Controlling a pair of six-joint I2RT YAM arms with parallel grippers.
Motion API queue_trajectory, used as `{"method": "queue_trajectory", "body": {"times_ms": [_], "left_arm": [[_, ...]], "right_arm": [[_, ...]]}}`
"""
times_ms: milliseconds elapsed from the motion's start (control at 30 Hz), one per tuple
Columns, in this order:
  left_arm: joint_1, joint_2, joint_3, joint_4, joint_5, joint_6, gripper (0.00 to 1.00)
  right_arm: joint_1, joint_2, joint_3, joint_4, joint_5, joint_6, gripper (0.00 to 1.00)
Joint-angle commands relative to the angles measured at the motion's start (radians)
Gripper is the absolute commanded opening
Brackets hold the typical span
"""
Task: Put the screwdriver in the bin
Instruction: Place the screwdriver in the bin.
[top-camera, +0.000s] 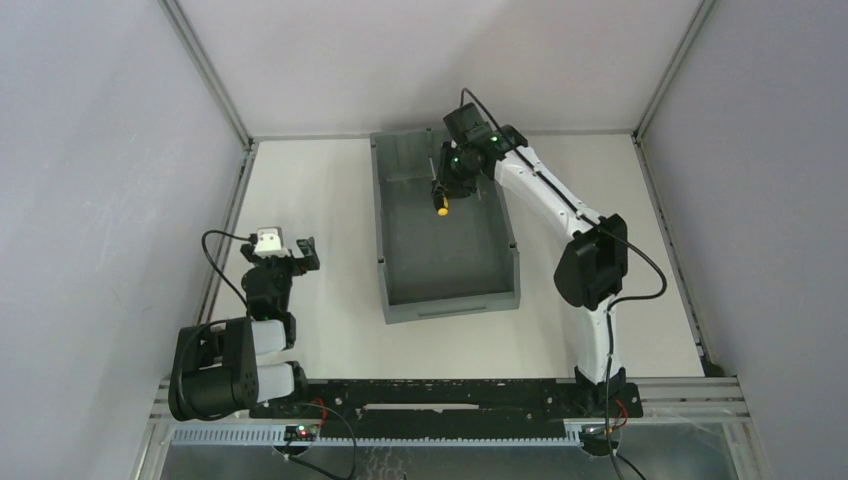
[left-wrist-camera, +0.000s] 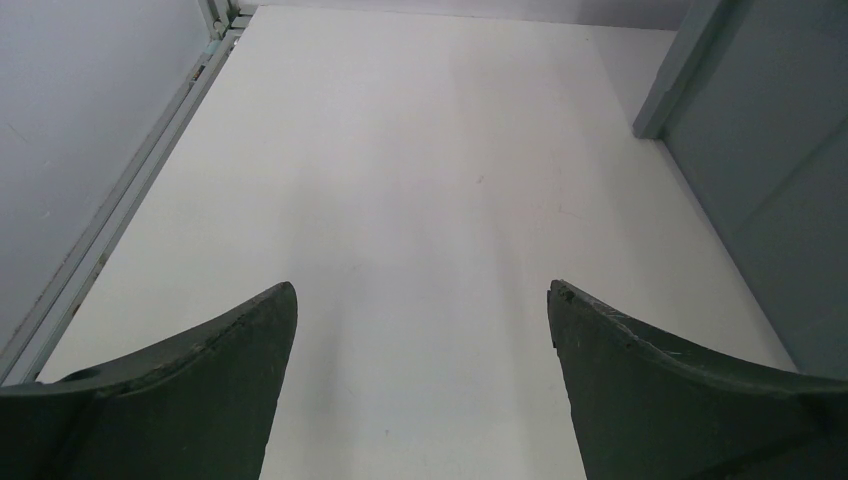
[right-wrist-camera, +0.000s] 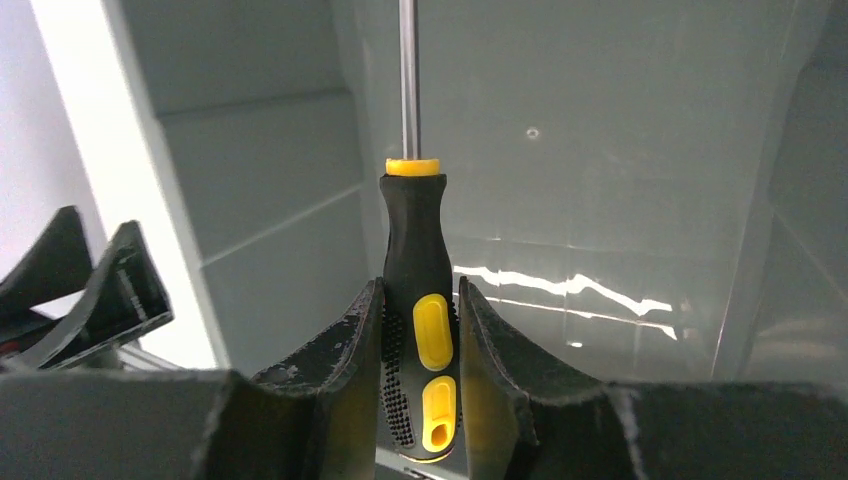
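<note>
The screwdriver (right-wrist-camera: 418, 260) has a black handle with yellow inserts and a thin metal shaft. My right gripper (right-wrist-camera: 420, 290) is shut on its handle and holds it above the floor of the grey bin (right-wrist-camera: 620, 150), shaft pointing away from the wrist. In the top view the right gripper (top-camera: 448, 185) hangs over the far half of the bin (top-camera: 400, 290), with the screwdriver's yellow end (top-camera: 440, 209) showing below it. My left gripper (top-camera: 296, 254) is open and empty over the table, left of the bin; its fingers (left-wrist-camera: 220, 370) stand wide apart.
The bin's left outer wall (left-wrist-camera: 770, 190) rises at the right of the left wrist view. A metal frame rail (top-camera: 225, 235) runs along the table's left edge, another (top-camera: 670, 235) along the right. White enclosure walls surround the table.
</note>
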Motion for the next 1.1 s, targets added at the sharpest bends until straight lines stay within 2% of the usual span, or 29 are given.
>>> {"method": "queue_trajectory", "body": {"times_ms": [0,1067], "left_arm": [[-0.004,-0.012,0.039,0.041,-0.006,-0.012,1.00],[-0.004,-0.012,0.039,0.041,-0.006,-0.012,1.00]], "right_arm": [[0.022,0.030,-0.019,0.069,0.046,-0.010,0.00],[0.064,0.272,-0.091,0.111,0.184,-0.023,0.00]]}}
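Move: Below the right hand, which already holds the screwdriver by its handle, lies the bin: its middle is about 4 cm back, neither left nor right, and some 14 cm down. The bin's right wall stands roughly 12 cm to the hand's right and its left wall 12 cm to the left, both also 4 cm back; its far wall is about 13 cm ahead. From the idle left hand the bin's middle is some 31 cm right, 3 cm ahead and 5 cm below. Sinking almost straight down into the bin, the right hand lowers the held screwdriver about 15 cm towards the bin floor, slowing near the end. The wrist tilts some 15 degrees so that the fingers point more steeply down, and they keep their pinch on the handle throughout. ##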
